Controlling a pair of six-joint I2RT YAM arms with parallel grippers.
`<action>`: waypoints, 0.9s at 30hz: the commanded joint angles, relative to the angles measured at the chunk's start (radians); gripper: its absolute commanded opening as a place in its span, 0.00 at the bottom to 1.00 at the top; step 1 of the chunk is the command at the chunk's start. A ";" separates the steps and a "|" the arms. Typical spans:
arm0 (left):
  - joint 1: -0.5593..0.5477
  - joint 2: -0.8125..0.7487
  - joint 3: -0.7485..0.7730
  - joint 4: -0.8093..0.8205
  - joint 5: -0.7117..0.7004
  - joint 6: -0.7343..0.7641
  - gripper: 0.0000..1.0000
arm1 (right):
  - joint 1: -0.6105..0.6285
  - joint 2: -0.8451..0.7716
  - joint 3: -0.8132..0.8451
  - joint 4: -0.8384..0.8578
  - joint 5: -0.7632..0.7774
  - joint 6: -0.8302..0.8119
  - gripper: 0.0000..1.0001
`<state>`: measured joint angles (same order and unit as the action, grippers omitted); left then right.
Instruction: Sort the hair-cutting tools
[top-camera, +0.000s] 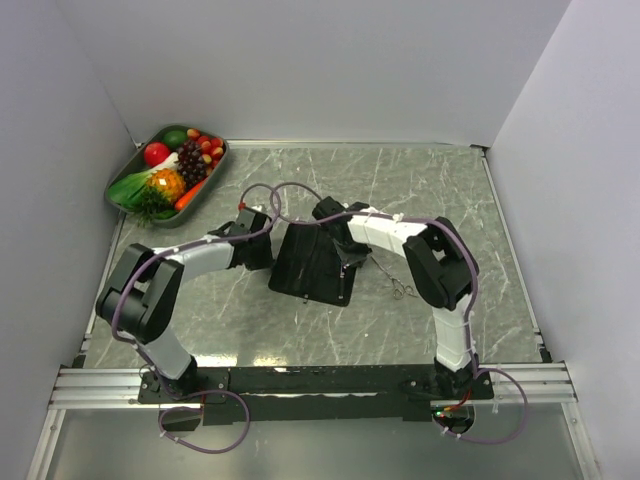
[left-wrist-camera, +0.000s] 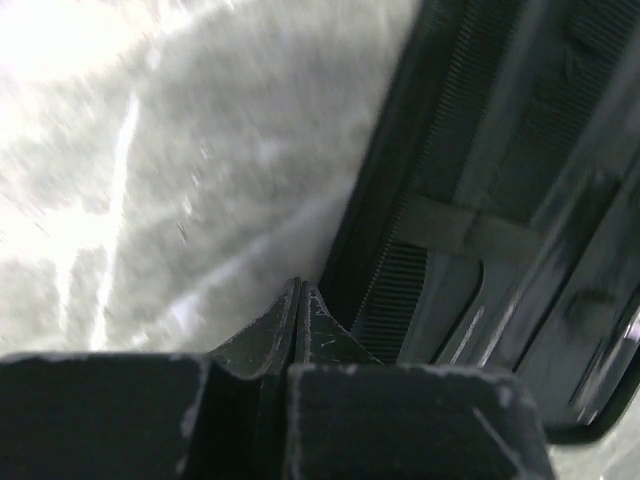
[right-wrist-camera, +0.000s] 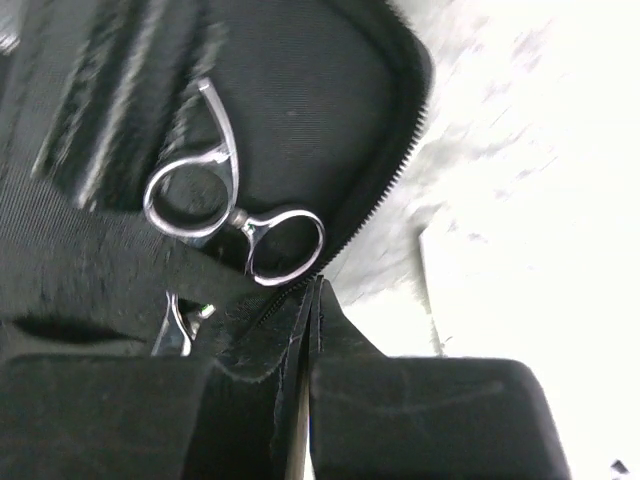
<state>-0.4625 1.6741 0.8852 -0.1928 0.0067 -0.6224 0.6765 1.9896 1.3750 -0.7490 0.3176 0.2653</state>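
Note:
A black pouch (top-camera: 305, 268) lies open mid-table between my two grippers. Inside it, silver scissors (right-wrist-camera: 235, 215) with ring handles are tucked under an elastic strap, and a second silver piece (right-wrist-camera: 172, 328) peeks out below that strap. A black comb (left-wrist-camera: 420, 235) with fine teeth runs under another strap. Blurred dark bars (right-wrist-camera: 110, 90) lie deeper in the pouch. Another thin pair of silver scissors (top-camera: 399, 289) rests on the table right of the pouch. My right gripper (right-wrist-camera: 318, 288) is shut on the pouch's zipper edge. My left gripper (left-wrist-camera: 298, 292) is shut beside the pouch's left edge.
A grey tray (top-camera: 213, 165) of toy fruit and vegetables stands at the back left corner. White walls close in the marble table (top-camera: 430, 190) on three sides. Purple cables loop over both arms.

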 joint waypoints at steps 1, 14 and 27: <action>-0.105 0.038 -0.106 -0.123 0.200 -0.077 0.01 | 0.012 0.080 0.151 0.065 -0.095 -0.012 0.00; -0.386 -0.037 -0.310 0.012 0.230 -0.290 0.01 | 0.031 0.179 0.300 0.031 -0.293 -0.103 0.00; -0.384 -0.422 -0.180 -0.426 -0.037 -0.324 0.04 | 0.012 -0.038 0.208 -0.003 0.055 -0.081 0.00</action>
<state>-0.8494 1.3361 0.6167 -0.4122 0.1040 -0.9382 0.7063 2.0991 1.6180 -0.7288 0.2314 0.1604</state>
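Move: Right against the left rim of the open tool case is the left fingertips' place, the case's middle about 11 cm to their right and level with them; the strapped comb lies some 4 cm right and 2 cm ahead. From the right hand, at the opposite rim, the case's middle is about 9 cm left, its scissors' rings roughly 3 cm ahead and 2 cm left, and the loose scissors about 9 cm right and 3 cm back. Everything lies about 1 cm below the hand points. Turning the case with both shut grippers, the left hand sweeps its left rim back about 16 cm and in to the right some 12 cm, then slides off leftward, still easing back, to beside the case's near left corner. The right hand meanwhile works the other rim, forward about 5 cm and then left some 8 cm, drifting slightly back right and rising a little at the end, tips at the far rim. ##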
